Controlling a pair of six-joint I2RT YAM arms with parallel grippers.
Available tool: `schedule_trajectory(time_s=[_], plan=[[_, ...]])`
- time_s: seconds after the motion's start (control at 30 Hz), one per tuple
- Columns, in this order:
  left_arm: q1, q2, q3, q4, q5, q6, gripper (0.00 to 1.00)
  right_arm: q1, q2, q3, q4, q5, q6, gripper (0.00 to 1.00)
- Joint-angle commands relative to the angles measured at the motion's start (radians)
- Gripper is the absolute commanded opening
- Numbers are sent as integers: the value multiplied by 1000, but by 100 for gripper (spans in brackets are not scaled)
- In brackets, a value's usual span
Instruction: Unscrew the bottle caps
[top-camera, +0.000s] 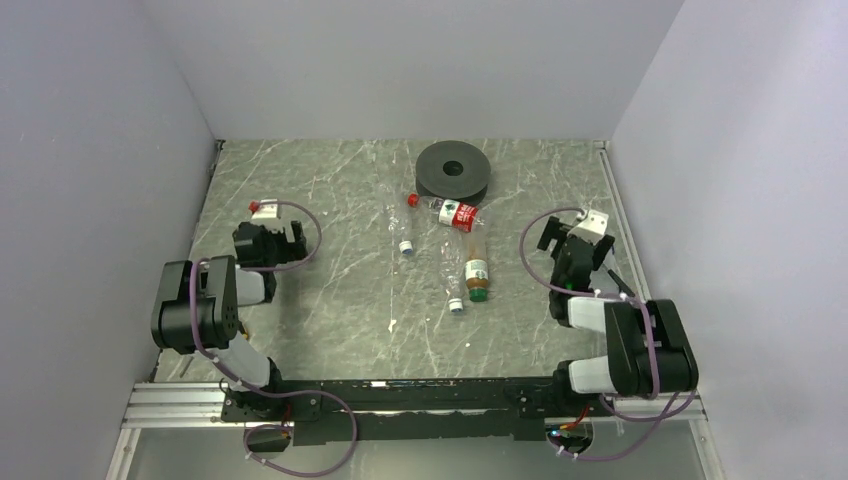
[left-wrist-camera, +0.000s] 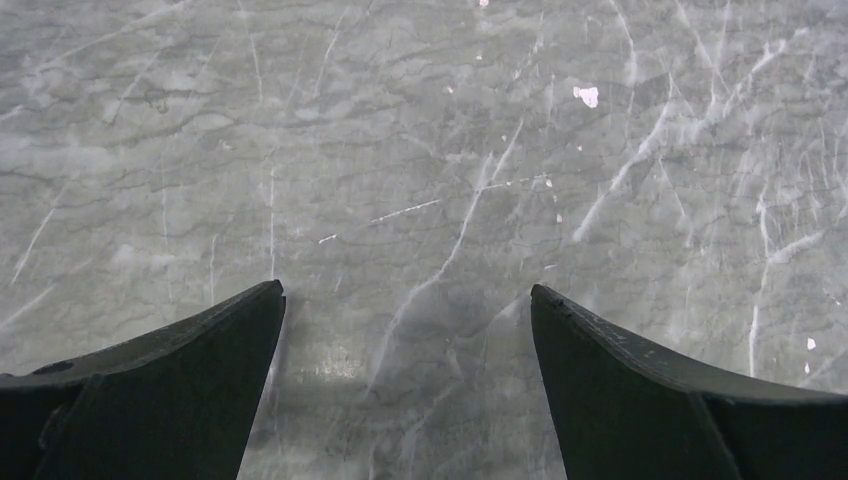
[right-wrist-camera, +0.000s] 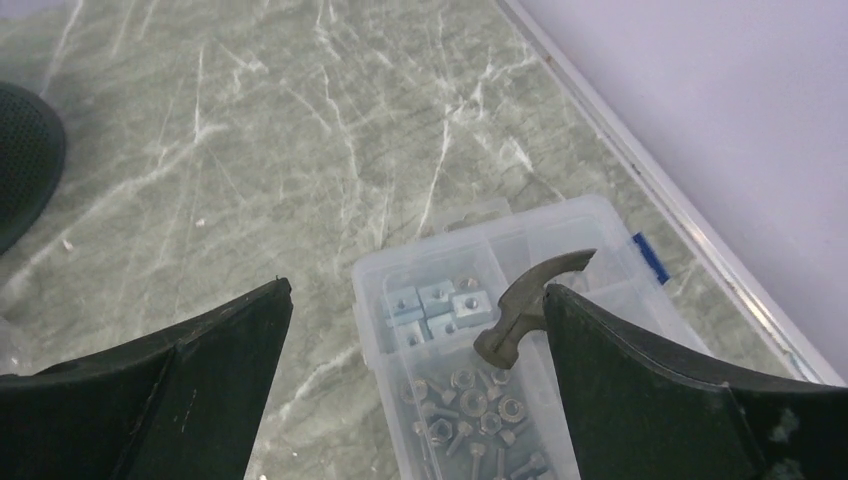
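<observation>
Several small bottles lie on their sides mid-table in the top view. A clear one with a red label (top-camera: 455, 213) and red cap lies just in front of the black disc. A plain clear one (top-camera: 402, 230) lies left of it, an amber-brown one (top-camera: 476, 270) with a green cap is nearer, and another clear one (top-camera: 452, 293) lies beside that. My left gripper (top-camera: 272, 243) (left-wrist-camera: 406, 288) is open low over bare marble, far left of the bottles. My right gripper (top-camera: 572, 250) (right-wrist-camera: 417, 286) is open to their right, with nothing between its fingers.
A black disc (top-camera: 453, 170) sits at the back centre; its edge (right-wrist-camera: 20, 160) shows in the right wrist view. Under the right gripper lies a clear plastic box (right-wrist-camera: 600, 225) of nuts and bolts with a hammer head (right-wrist-camera: 520, 310) on it. Walls enclose the table on three sides.
</observation>
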Motion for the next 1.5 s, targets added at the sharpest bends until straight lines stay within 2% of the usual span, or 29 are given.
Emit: schedule_trajectory(time_s=[0.0,0.07,0.13,0.2,0.3,0.4,0.43,0.5,0.57,0.63,0.73,0.83,1.03,1.3,1.47], plan=[[2,-65,206,-361,22,3,99,-3,-156,171,-335,67,87,100],[1,-43,383,-682,52,54,99,-3,-186,272,-538,30,135,100],[1,-6,525,-924,88,96,99,-4,-187,347,-646,-24,164,100],[2,19,641,-1087,105,140,99,-5,-202,391,-722,-28,267,100],[8,25,732,-1244,146,171,99,-10,-260,418,-854,-51,575,100],[11,3,796,-1362,240,184,99,-13,-300,395,-777,-253,530,100],[10,-7,813,-1391,286,196,99,-5,-296,412,-797,-298,499,100],[12,-15,850,-1459,398,235,99,60,-251,523,-936,-263,452,100],[12,-3,896,-1542,480,276,99,182,-184,631,-1043,-157,385,100],[12,21,942,-1616,546,307,99,308,-131,708,-1073,-73,323,100],[14,64,994,-1683,593,326,99,447,-3,845,-1151,-29,297,100],[24,83,1023,-1707,595,315,99,517,147,997,-1245,-59,295,100],[33,114,1035,-1698,585,268,99,620,364,1175,-1269,-147,253,100],[34,86,1042,-1717,560,292,99,675,561,1339,-1214,-268,190,100],[34,85,1031,-1704,554,289,99,692,670,1411,-1210,-263,174,100]])
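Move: The clear bottle, lying cap towards me, is about 39 cm to my right hand's left, 8 cm ahead and some 6 cm lower. Also counted from that hand, the red-capped bottle is 27 cm left and 8 cm ahead, the black disc 26 cm left and 16 cm ahead, and the green-capped bottle 21 cm left and 4 cm back. From my left hand the clear bottle is about 30 cm right and 5 cm ahead, nearly level. My open right hand lifts some 10 cm off its resting place beside the tool box, sweeps about 40 cm left over the red-capped bottle, then sinks towards the clear bottle, swinging counter-clockwise and tipping its fingers down. My left hand, also open, goes forward and up, then back and to the right, ending about 9 cm higher, tipped down and turned clockwise. ##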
